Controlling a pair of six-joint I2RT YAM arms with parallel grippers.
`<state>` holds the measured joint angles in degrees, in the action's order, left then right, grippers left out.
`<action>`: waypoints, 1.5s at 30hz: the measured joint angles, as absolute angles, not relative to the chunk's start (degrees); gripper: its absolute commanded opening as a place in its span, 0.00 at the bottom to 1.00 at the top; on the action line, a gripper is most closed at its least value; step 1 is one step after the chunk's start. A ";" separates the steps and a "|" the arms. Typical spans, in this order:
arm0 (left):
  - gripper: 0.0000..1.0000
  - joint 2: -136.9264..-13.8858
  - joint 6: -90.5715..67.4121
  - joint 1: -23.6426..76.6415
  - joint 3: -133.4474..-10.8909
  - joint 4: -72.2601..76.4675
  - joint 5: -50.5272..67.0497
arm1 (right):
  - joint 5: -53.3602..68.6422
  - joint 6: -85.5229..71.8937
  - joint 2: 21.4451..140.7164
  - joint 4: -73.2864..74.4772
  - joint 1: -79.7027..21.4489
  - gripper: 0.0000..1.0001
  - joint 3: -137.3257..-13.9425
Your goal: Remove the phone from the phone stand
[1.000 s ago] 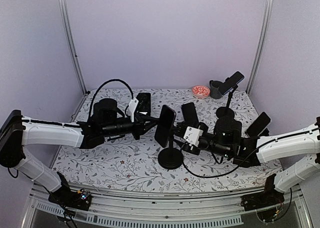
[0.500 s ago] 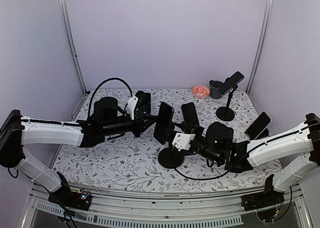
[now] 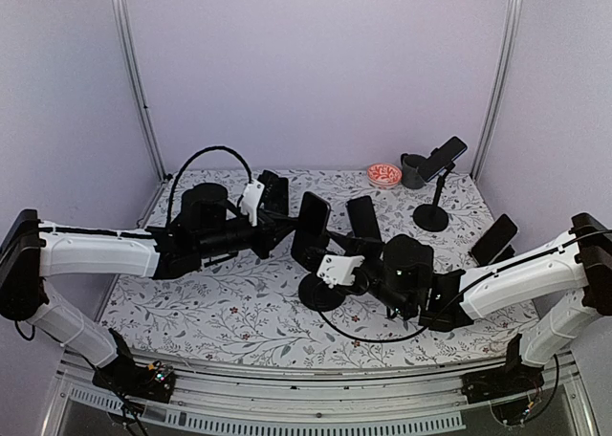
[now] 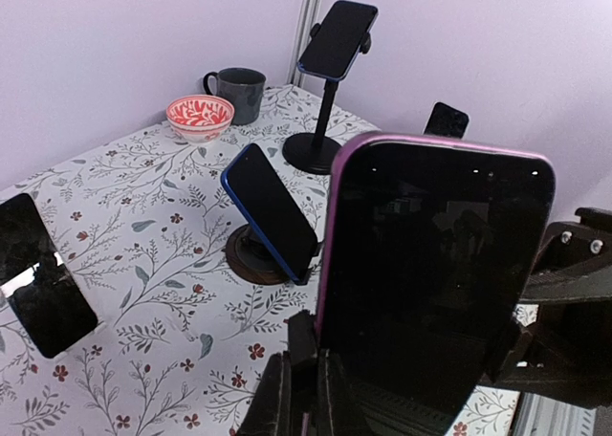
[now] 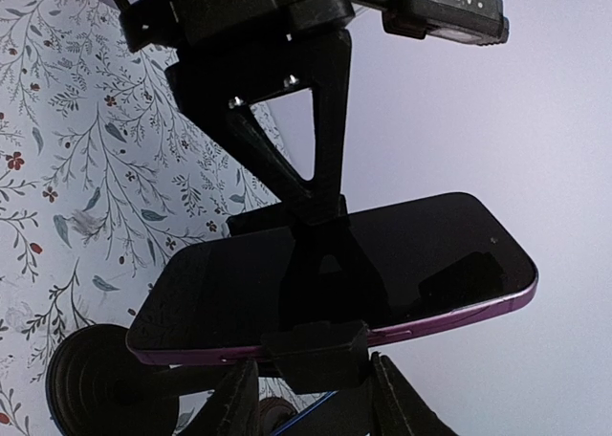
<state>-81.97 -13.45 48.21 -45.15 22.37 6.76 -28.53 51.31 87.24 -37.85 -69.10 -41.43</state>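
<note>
The phone (image 3: 311, 228), black with a purple edge, sits in the clamp of a black phone stand whose round base (image 3: 320, 293) rests mid-table. My left gripper (image 3: 287, 228) reaches in from the left and is shut on the stand's clamp jaw at the phone's edge (image 4: 435, 283), its fingers pressed together at the bottom of the left wrist view (image 4: 304, 398). My right gripper (image 3: 337, 264) comes from the right. In the right wrist view its two fingers (image 5: 314, 398) flank and touch the stand's clamp block (image 5: 316, 355) just under the phone (image 5: 335, 264).
A blue-edged phone (image 3: 363, 216) leans on a round stand behind. A tall stand (image 3: 432, 216) carries another phone (image 3: 442, 159) at the back right, beside a dark mug (image 3: 413, 171) and red bowl (image 3: 384, 175). More phones stand at right (image 3: 494, 237) and back left (image 3: 275, 192).
My right arm has moved left to the stand and its jaws have narrowed onto the clamp block. The phone and stand have shifted slightly left. My left gripper stays shut on the stand's clamp jaw.
</note>
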 measured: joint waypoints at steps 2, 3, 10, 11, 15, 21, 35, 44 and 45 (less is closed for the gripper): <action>0.00 -81.97 -13.19 48.27 -45.52 21.85 6.55 | -28.86 51.57 87.31 -37.82 -69.12 0.40 -41.60; 0.00 -81.97 -13.06 48.29 -45.67 21.65 6.46 | -29.06 51.72 87.35 -37.82 -69.12 0.39 -41.63; 0.00 -82.21 -11.64 48.60 -47.00 19.59 5.52 | -29.82 52.97 87.83 -38.89 -69.28 0.25 -41.74; 0.00 -82.21 -11.53 48.60 -47.13 19.31 5.37 | -29.85 53.28 87.90 -39.03 -69.30 0.24 -41.76; 0.04 -82.21 -11.11 48.60 -47.48 18.65 4.97 | -29.98 53.87 88.07 -39.31 -69.32 0.20 -41.85; 0.49 -82.21 -11.38 48.82 -47.64 18.28 5.50 | -29.58 53.80 88.18 -39.44 -69.32 0.10 -41.85; 0.99 -69.52 -13.78 51.05 -39.79 18.28 6.76 | -28.60 51.00 88.29 -39.40 -69.36 0.02 -41.98; 0.99 -76.09 -15.92 51.27 -36.36 22.20 9.78 | -28.29 50.15 88.36 -37.71 -69.36 0.01 -41.98; 0.99 -76.49 -15.90 51.27 -36.34 22.59 9.89 | -28.25 50.15 88.36 -37.56 -69.36 0.03 -41.98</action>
<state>-76.49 -15.90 51.27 -36.34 22.59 9.89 -28.25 50.15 88.36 -37.56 -69.36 -41.98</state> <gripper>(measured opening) 0.990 0.022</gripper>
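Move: The left fingers are shut on the stand's left clamp jaw. The upright pink phone's middle is about 2 cm back, 4 cm to their right and level; the stand's base is some 2 cm back, 7 cm right and 20 cm below. From that hand the blue phone stands roughly 12 cm ahead, 16 cm right and 13 cm lower. The right hand's half-open fingers straddle the right jaw, about 1 cm ahead and 1 cm left, with the pink phone's middle 3 cm ahead and 3 cm left. The left fingers let go of the left clamp jaw and spread wide; that hand backs off about 5 cm, arching up some 3 cm and then dropping to finish 3 cm below its start, gaping towards the phone's lower half. The right hand stays put and shuts its half-open fingers at the right jaw in two steps, ending nearly closed. ##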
